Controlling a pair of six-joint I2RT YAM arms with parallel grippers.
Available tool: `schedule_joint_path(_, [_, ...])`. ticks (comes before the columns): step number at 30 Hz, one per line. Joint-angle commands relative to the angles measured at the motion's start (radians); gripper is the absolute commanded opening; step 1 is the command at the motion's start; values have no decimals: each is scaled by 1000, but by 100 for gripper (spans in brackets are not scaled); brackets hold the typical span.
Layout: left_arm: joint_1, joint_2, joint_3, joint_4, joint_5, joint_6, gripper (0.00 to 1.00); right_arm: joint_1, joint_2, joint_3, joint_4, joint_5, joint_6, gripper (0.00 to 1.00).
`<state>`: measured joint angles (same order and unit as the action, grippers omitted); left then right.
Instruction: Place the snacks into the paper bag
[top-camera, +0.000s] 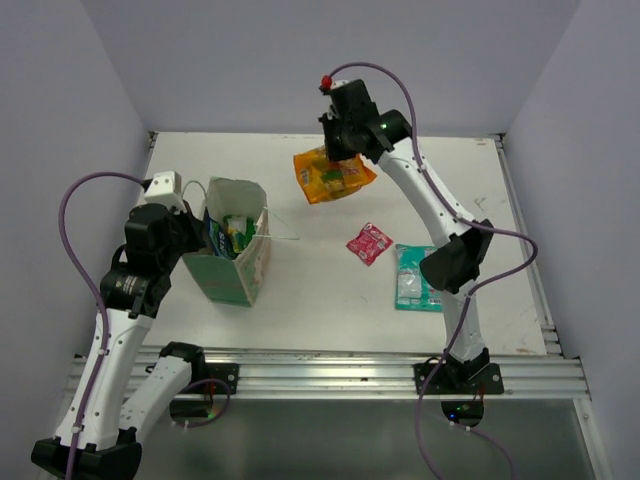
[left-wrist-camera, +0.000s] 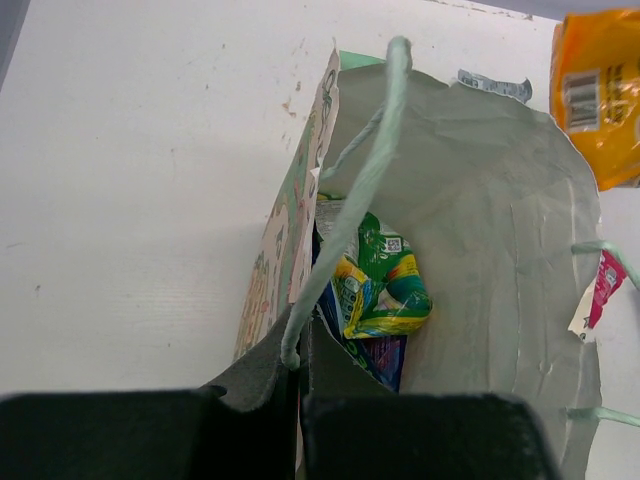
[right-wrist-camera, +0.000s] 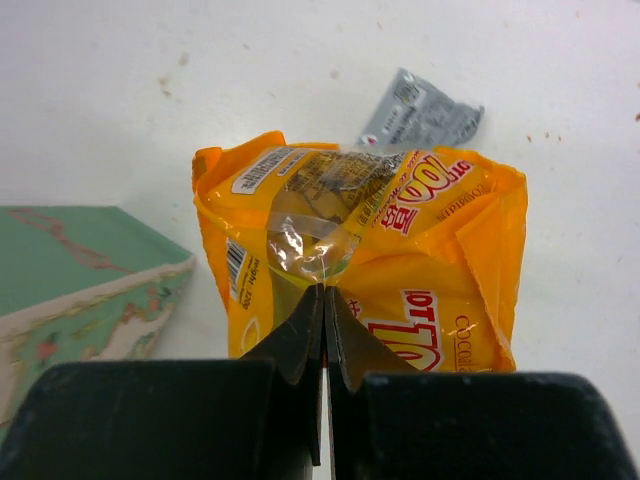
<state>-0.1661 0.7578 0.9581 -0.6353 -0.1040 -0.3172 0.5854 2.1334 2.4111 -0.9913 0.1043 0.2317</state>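
Observation:
The paper bag (top-camera: 240, 262) stands open at the left of the table, beige with a green lower band. My left gripper (left-wrist-camera: 302, 345) is shut on its left rim and string handle (left-wrist-camera: 360, 180). Green and dark blue packets (left-wrist-camera: 385, 285) lie inside. My right gripper (right-wrist-camera: 323, 300) is shut on an orange packet (right-wrist-camera: 440, 270) and holds it in the air right of the bag; this packet also shows in the top view (top-camera: 333, 175). A red-pink packet (top-camera: 369, 243) and a teal packet (top-camera: 414, 276) lie on the table. A silver-grey packet (right-wrist-camera: 420, 115) lies beneath the orange one.
The white table (top-camera: 330, 290) has a metal rail along its near edge (top-camera: 330, 375). Grey walls close in the back and both sides. The right arm's elbow (top-camera: 455, 262) hangs over the teal packet.

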Motion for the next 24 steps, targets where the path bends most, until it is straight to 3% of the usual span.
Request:
schedule_joint_path(1, [-4,-3,-7,5,20,24,0,65,-112,161,-13,-66,9,0])
schedule_joint_path(15, [-4,-2,-2,0,33,23,0,278,-196,229,402,-236,241,0])
schedule_joint_path(24, [-4,-14,2,-9,23,20,0,370,-112,140,431,-316,288,0])
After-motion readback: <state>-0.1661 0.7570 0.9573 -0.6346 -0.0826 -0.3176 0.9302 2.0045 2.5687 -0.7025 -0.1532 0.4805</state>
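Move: The right gripper already holds the orange snack pack in the air; the paper bag's open mouth lies about 26 cm to its left and 16 cm back, at roughly its own height. On the table some 18 cm below it are the pink packet, about 10 cm back and 9 cm right, and the grey packet, about 10 cm ahead and 2 cm left. From the left gripper the mouth's middle is about 8 cm right and 3 cm ahead, a little below. Carry the orange pack with the right gripper up some 20 cm while swinging back and left about 17 cm each, over towards the paper bag's mouth; level off at the end. Roll the wrist left side up by some 35 degrees and turn it counter-clockwise, fingers kept shut on the pack. Hold the left gripper in place, still pinching the bag's left rim. ##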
